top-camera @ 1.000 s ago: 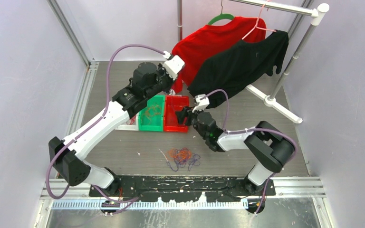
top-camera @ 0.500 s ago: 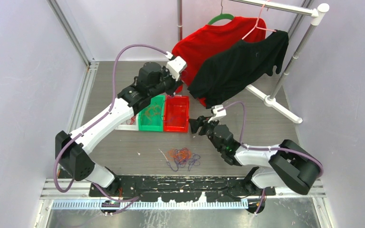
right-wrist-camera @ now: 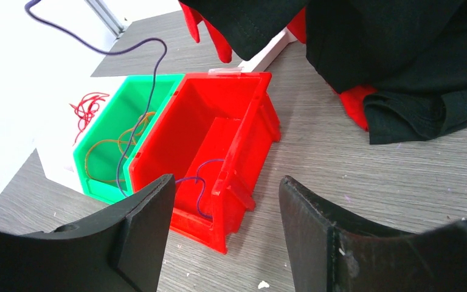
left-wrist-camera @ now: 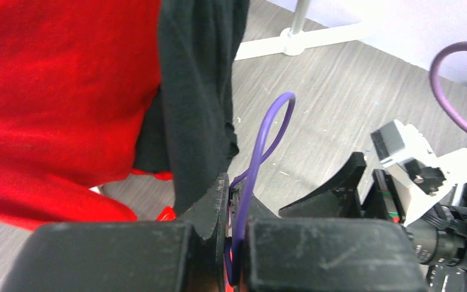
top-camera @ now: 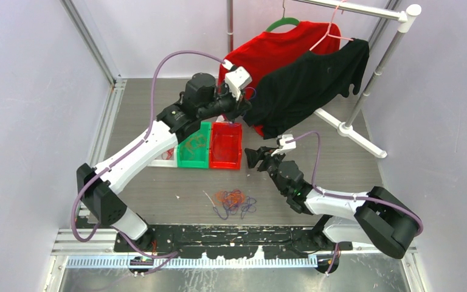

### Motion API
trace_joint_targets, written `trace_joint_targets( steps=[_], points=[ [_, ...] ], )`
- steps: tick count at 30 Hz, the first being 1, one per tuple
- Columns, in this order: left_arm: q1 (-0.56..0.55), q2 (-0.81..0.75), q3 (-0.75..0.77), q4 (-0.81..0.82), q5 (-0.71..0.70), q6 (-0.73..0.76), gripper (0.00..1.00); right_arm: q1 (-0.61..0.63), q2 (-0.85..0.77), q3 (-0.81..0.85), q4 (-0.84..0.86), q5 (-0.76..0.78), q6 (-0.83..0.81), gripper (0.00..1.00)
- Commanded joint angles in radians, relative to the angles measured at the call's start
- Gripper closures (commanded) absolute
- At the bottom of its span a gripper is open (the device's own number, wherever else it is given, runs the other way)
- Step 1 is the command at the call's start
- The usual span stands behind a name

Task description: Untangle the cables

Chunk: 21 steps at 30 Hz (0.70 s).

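Note:
A tangle of red, orange and purple cables (top-camera: 234,201) lies on the table in front of the arm bases. My left gripper (top-camera: 244,104) is raised by the hanging shirts, shut on a thin purple cable (left-wrist-camera: 260,143) that loops above its jaws. That purple cable (right-wrist-camera: 152,73) trails down across the green bin (right-wrist-camera: 106,125) into the red bin (right-wrist-camera: 219,140). An orange cable (right-wrist-camera: 106,152) lies in the green bin, and red cables (right-wrist-camera: 86,108) in the white bin (top-camera: 161,160). My right gripper (right-wrist-camera: 226,190) is open and empty just right of the red bin.
A red shirt (top-camera: 273,52) and a black shirt (top-camera: 310,79) hang from a rack whose white foot (top-camera: 348,129) stands at the back right. The black shirt hangs right beside my left gripper. Pale walls close in both sides.
My left arm has swung right toward the shirts, pulling the purple cable with it. My right gripper has drawn back from the red bin toward the right.

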Motion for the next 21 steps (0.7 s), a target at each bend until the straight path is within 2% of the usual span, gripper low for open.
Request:
trace_joint_targets(
  steps=[1, 11, 18, 21],
  points=[
    [-0.007, -0.009, 0.052, 0.029, 0.046, -0.043, 1.0, -0.001, -0.045, -0.007, 0.024, 0.042, 0.006, 0.33],
    [0.051, 0.098, 0.089, 0.065, 0.14, -0.1, 1.0, -0.001, -0.133, -0.02, -0.034, 0.104, -0.027, 0.34],
    [0.07, 0.197, 0.163, 0.1, 0.17, -0.151, 1.0, -0.007, -0.151, -0.017, -0.051, 0.121, -0.054, 0.34],
    [0.076, 0.206, 0.141, 0.116, 0.159, -0.16, 1.0, -0.017, -0.149, -0.016, -0.049, 0.115, -0.055, 0.34]
  ],
)
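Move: From the left hand, which holds the purple cable high up, the red box lies about 30 cm below, some 3 cm ahead and 4 cm to the left. The green box adjoins its left side, 12 cm farther left; the remaining cable pile lies some 18 cm nearer the base than the red box. The black shirt's hem hangs about 6 cm ahead of the left hand and 12 cm right. From the empty right hand the red box is roughly 8 cm ahead, 11 cm left and 12 cm below. Down and forward, drifting slightly right, the left hand sinks over 4 cm and reaches about as far ahead towards the black shirt, its wrist tilting forward some 10 degrees, fingers still shut on the purple cable that trails to the red box. The right hand, open and empty, backs off about 2.5 cm to the right, away from the red box, rising a little and turning slightly clockwise. ##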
